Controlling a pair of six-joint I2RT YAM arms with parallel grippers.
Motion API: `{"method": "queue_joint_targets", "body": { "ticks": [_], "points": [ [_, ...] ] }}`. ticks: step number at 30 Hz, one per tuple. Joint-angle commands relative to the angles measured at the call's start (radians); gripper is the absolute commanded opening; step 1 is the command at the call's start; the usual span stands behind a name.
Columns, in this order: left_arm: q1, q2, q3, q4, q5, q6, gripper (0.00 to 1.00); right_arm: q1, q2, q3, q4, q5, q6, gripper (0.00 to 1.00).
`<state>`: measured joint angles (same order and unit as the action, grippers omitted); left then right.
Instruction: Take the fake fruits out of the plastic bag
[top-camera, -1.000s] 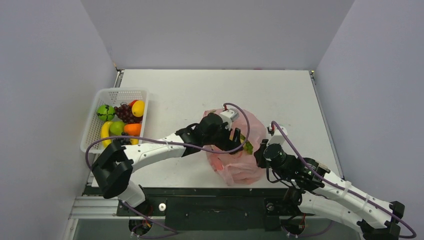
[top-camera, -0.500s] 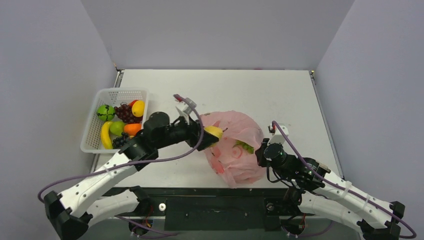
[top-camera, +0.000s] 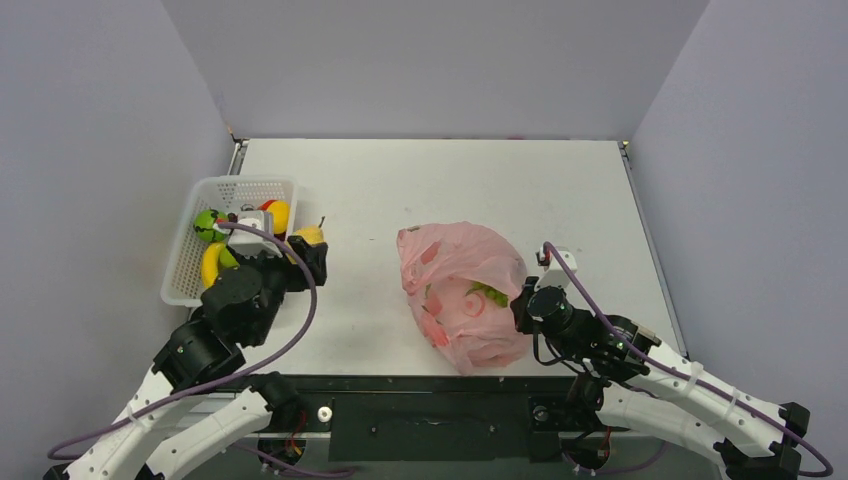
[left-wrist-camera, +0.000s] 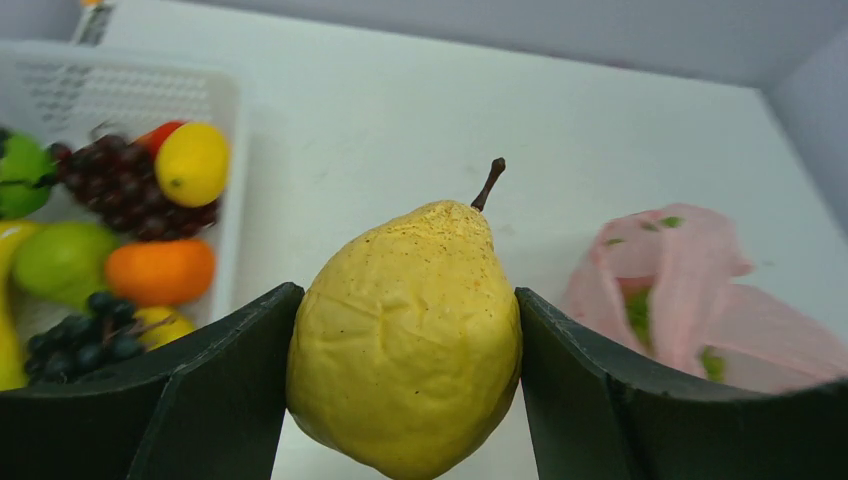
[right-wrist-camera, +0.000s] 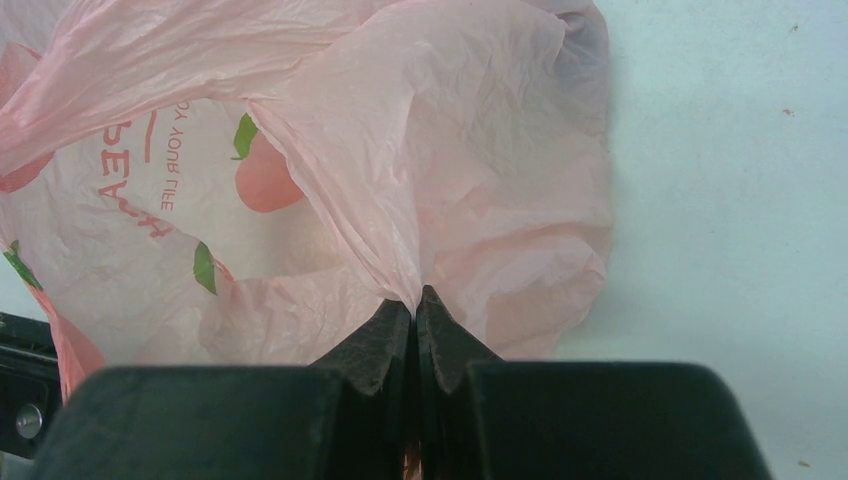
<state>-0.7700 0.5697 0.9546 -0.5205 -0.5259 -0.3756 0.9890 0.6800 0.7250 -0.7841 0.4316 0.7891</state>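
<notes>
A yellow pear (left-wrist-camera: 405, 330) with a brown stem sits squeezed between the two black fingers of my left gripper (left-wrist-camera: 403, 350). In the top view that gripper (top-camera: 308, 250) hovers with the pear (top-camera: 310, 236) just right of the white mesh basket (top-camera: 178, 272). The pink plastic bag (top-camera: 455, 290) lies crumpled at the table's middle right, with something green (top-camera: 490, 295) showing through its film. My right gripper (right-wrist-camera: 415, 305) is shut on a pinched fold of the bag (right-wrist-camera: 400, 150) at its right edge. In the top view it (top-camera: 520, 305) sits against the bag's right side.
The basket (left-wrist-camera: 225, 100) holds a lemon (left-wrist-camera: 192, 163), dark grapes (left-wrist-camera: 120, 185), an orange (left-wrist-camera: 160, 270), a green pear (left-wrist-camera: 62, 262), a watermelon (left-wrist-camera: 20, 175) and a banana (top-camera: 210, 268). Grey walls close in the white table (top-camera: 440, 180) on three sides.
My left arm has swung left from the bag's mouth to beside the basket, carrying the yellow pear. The bag has slumped a little. The right gripper kept its hold.
</notes>
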Motion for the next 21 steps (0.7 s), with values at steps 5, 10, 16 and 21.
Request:
{"method": "queue_joint_targets", "body": {
  "ticks": [5,10,16,21],
  "points": [
    [0.058,0.047,-0.135,-0.224,-0.428,-0.056,0.03,-0.004,0.013,0.033,0.035,0.032,-0.027,0.0],
    [0.295,0.078,-0.185,-0.07,-0.334,0.033,0.09,-0.005,-0.004,0.032,0.036,0.024,-0.027,0.0],
    [0.697,0.179,-0.18,0.107,-0.05,0.052,0.07,-0.004,-0.022,0.029,0.031,0.018,-0.018,0.0],
    [0.96,0.265,-0.19,0.22,0.12,0.006,0.05,-0.005,-0.041,0.026,0.029,0.023,-0.013,0.0]
  ]
}}
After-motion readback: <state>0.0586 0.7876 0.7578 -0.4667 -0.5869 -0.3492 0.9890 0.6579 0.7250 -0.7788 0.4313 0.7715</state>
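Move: The white basket's middle lies about 26 cm to the left of the left gripper, some 14 cm ahead and roughly 27 cm below it. In the basket, the orange is about 18 cm left and 11 cm ahead of the gripper, the banana 30 cm left and 11 cm ahead, the upper yellow fruit 15 cm left and 20 cm ahead. From the right gripper the basket is about 64 cm left, 20 cm ahead and 11 cm lower. Keep the pear pinched and swing the left gripper some 20 cm left, sinking about 12 cm mostly in the first half, then carrying on nearly level over the near right part of the basket. Meanwhile turn it about 50 degrees counter-clockwise and tip the fingers downward. Let the shut right gripper stay put, still holding the bag's edge. ##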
